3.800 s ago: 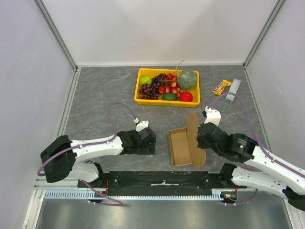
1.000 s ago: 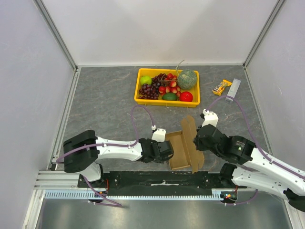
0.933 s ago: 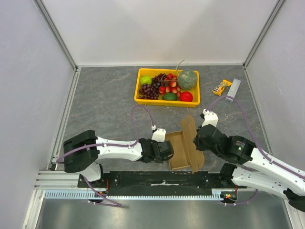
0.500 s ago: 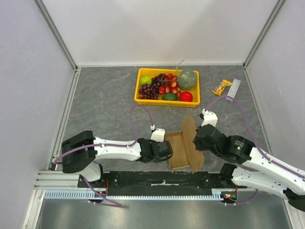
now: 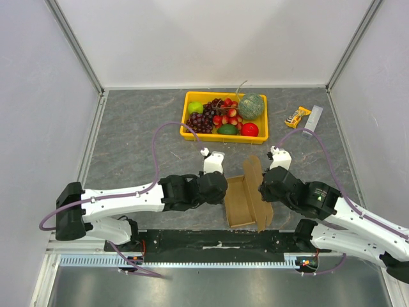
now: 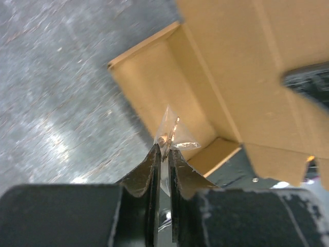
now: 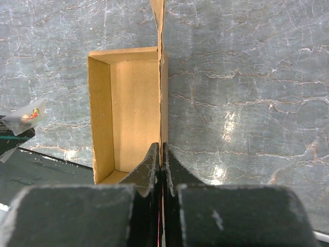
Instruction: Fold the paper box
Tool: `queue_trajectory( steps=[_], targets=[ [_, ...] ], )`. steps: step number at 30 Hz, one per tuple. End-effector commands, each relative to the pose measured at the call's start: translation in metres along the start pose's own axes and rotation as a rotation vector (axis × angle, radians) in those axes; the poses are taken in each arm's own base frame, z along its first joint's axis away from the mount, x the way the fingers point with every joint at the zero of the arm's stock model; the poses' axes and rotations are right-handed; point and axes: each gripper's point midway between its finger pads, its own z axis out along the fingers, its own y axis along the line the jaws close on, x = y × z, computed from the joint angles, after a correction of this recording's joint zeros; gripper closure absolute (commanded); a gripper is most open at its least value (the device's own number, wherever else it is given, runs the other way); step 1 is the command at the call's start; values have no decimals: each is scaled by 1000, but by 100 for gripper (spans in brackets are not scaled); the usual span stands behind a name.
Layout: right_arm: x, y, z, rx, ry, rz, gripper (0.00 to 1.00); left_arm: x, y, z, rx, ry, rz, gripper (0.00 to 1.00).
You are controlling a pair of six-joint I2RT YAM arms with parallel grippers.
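The paper box [image 5: 241, 204] is a brown cardboard tray lying open near the table's front edge, with its lid flap [image 5: 257, 184] standing up along the right side. My right gripper [image 7: 161, 148] is shut on that right wall, and the box's inside [image 7: 131, 113] shows empty to its left. At the box's left edge, my left gripper [image 6: 164, 150] is shut on a small clear plastic bag [image 6: 175, 133] with something small and orange in it. That bag [image 7: 25, 117] hangs just left of the box. From above, the left gripper [image 5: 222, 189] sits beside the box.
A yellow tray [image 5: 189, 133] of fruit stands at the back middle. A snack packet [image 5: 296, 117] and a pale bar [image 5: 314, 119] lie at the back right. Side walls close in the table left and right. The black base rail [image 5: 211, 242] runs along the front.
My left gripper's jaws have closed on the small clear bag at the box's left edge, and the left arm has risen and swung its elbow left. The right gripper and the box have not moved.
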Motion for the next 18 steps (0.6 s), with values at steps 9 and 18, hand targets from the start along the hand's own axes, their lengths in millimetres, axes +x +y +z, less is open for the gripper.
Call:
queue_trajectory(
  steps=[9, 18],
  targets=[
    [-10, 7, -5, -43, -38, -6, 99, -26, -51, 18, 116, -58, 41, 46],
    [-13, 29, -2, -130, 15, -224, 100, -60, 36, -28, 42, -210, -74, 42]
  ],
)
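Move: The left hand holds the small clear bag above the table just left of the open paper box; the box's middle lies about 5 cm to its right, 2 cm back and some 11 cm below. The raised lid stands about 11 cm to its right, level fore and aft, its middle 4 cm below. From the right hand, which is pinching that lid, the box's middle is about 6 cm left, 3 cm back and 12 cm down. The left hand, bag between its fingertips, swings about 5 cm to the right over the box, rising a couple of centimetres and sinking back, and spreads its fingers on the way to let go of the bag above the farther half. Then, fingers still open, it turns back some 4 cm to the left, edging forward and up, while the right hand keeps its pinch on the raised lid and turns about 5 degrees counter-clockwise at the end. ##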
